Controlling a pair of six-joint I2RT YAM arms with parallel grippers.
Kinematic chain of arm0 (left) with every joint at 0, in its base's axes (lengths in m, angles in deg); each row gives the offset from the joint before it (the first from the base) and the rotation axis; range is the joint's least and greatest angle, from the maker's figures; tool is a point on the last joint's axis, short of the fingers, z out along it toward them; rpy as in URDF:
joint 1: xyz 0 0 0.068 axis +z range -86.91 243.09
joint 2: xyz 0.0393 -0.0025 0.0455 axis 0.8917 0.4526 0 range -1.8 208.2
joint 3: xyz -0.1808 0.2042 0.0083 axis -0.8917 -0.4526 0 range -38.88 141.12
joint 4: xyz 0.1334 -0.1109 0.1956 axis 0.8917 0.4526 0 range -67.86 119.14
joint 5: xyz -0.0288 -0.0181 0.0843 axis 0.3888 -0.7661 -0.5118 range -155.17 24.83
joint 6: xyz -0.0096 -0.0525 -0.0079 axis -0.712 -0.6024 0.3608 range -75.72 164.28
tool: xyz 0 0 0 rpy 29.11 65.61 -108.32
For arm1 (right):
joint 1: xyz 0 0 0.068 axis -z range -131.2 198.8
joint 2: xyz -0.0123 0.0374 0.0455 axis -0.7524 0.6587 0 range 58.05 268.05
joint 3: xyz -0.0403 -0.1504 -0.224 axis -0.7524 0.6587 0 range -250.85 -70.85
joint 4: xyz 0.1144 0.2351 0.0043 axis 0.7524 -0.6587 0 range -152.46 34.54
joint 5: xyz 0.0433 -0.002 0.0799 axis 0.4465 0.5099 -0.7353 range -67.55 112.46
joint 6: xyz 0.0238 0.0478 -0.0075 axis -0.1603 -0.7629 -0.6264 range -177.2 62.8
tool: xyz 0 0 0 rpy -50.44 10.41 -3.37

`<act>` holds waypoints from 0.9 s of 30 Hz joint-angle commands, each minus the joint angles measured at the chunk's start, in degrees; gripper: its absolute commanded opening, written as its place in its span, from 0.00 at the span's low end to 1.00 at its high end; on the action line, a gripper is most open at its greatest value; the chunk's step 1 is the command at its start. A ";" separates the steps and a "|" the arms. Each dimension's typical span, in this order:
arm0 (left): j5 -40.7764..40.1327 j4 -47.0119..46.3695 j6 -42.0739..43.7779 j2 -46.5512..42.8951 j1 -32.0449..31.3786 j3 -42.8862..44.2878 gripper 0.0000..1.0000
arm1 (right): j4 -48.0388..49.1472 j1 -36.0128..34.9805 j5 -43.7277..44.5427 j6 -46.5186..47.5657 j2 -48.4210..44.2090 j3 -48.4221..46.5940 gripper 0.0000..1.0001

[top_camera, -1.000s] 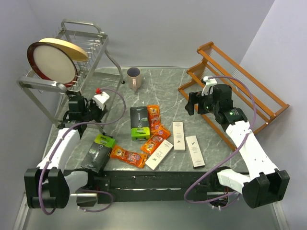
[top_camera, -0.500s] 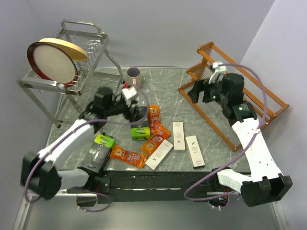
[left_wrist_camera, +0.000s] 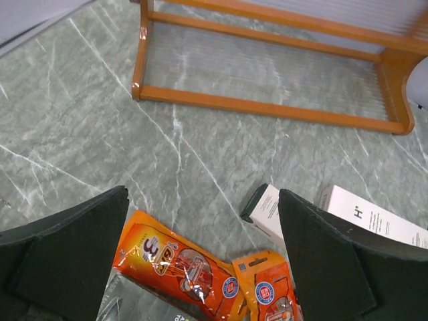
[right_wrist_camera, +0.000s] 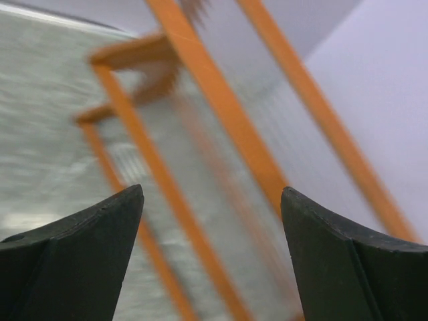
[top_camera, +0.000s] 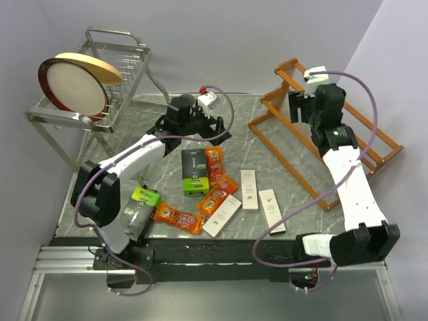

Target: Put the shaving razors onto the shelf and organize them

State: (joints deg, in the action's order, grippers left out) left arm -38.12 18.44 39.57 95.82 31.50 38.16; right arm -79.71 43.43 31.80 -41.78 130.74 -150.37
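The shaving razors lie loose in the middle of the table: a green-and-black pack (top_camera: pixel 194 172), orange packets (top_camera: pixel 214 164) (top_camera: pixel 179 217), slim white boxes (top_camera: pixel 249 189) (top_camera: pixel 271 210) and a lime-green pack (top_camera: pixel 145 195). My left gripper (top_camera: pixel 217 132) hovers open just behind them, holding nothing. The left wrist view looks down between its fingers (left_wrist_camera: pixel 202 200) at orange packets (left_wrist_camera: pixel 177 264) and a white box (left_wrist_camera: pixel 271 210). The orange-brown shelf (top_camera: pixel 286 67) stands at the back right, with no packs showing on it. My right gripper (top_camera: pixel 295 110) is open over the shelf's left end, and blurred shelf rails (right_wrist_camera: pixel 221 107) fill its wrist view.
A silver wire rack (top_camera: pixel 127 60) holding a round plate (top_camera: pixel 73 83) stands at the back left. A dark flat pack (top_camera: pixel 137 217) lies near the front left edge. The shelf's lower rail (left_wrist_camera: pixel 267 107) crosses the top of the left wrist view.
My left arm swung from the table's left side to the back centre and its gripper opened. My right gripper rose and moved back along the shelf.
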 commanded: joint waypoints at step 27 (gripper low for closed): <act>-3.14 -2.01 -2.06 -7.80 -0.31 -7.25 1.00 | 49.12 -3.86 24.41 57.96 18.63 12.38 0.38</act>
State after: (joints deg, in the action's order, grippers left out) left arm -40.15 17.45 38.78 90.90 31.39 31.40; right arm -38.88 41.18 55.91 11.34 148.33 -138.55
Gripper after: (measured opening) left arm 0.995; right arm 0.473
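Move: The shelf's upper front rail, at the spot near its far end that the open right hand goes for, lies about 9 cm ahead of that hand, 7 cm to its right and 5 cm below. The upright white box is some 12 cm back, 18 cm left and 32 cm down; the slanting white box is about 21 cm back, 10 cm left and as low. From the left hand that rail spot is roughly 10 cm ahead, 35 cm right and 5 cm higher. The right hand reaches about 8 cm forward and 6 cm to the right, sinking some 4 cm mostly in the middle of the reach, while it rolls about 55 degrees with its left side going down, so that its spread fingers line up either side of the shelf's slanting upper front rail. Wide open until it is nearly there, it then closes to about half around that rail, though whether the pads already touch the wood can't be made out; the empty left hand only eases back a couple of centimetres, still wide open. ##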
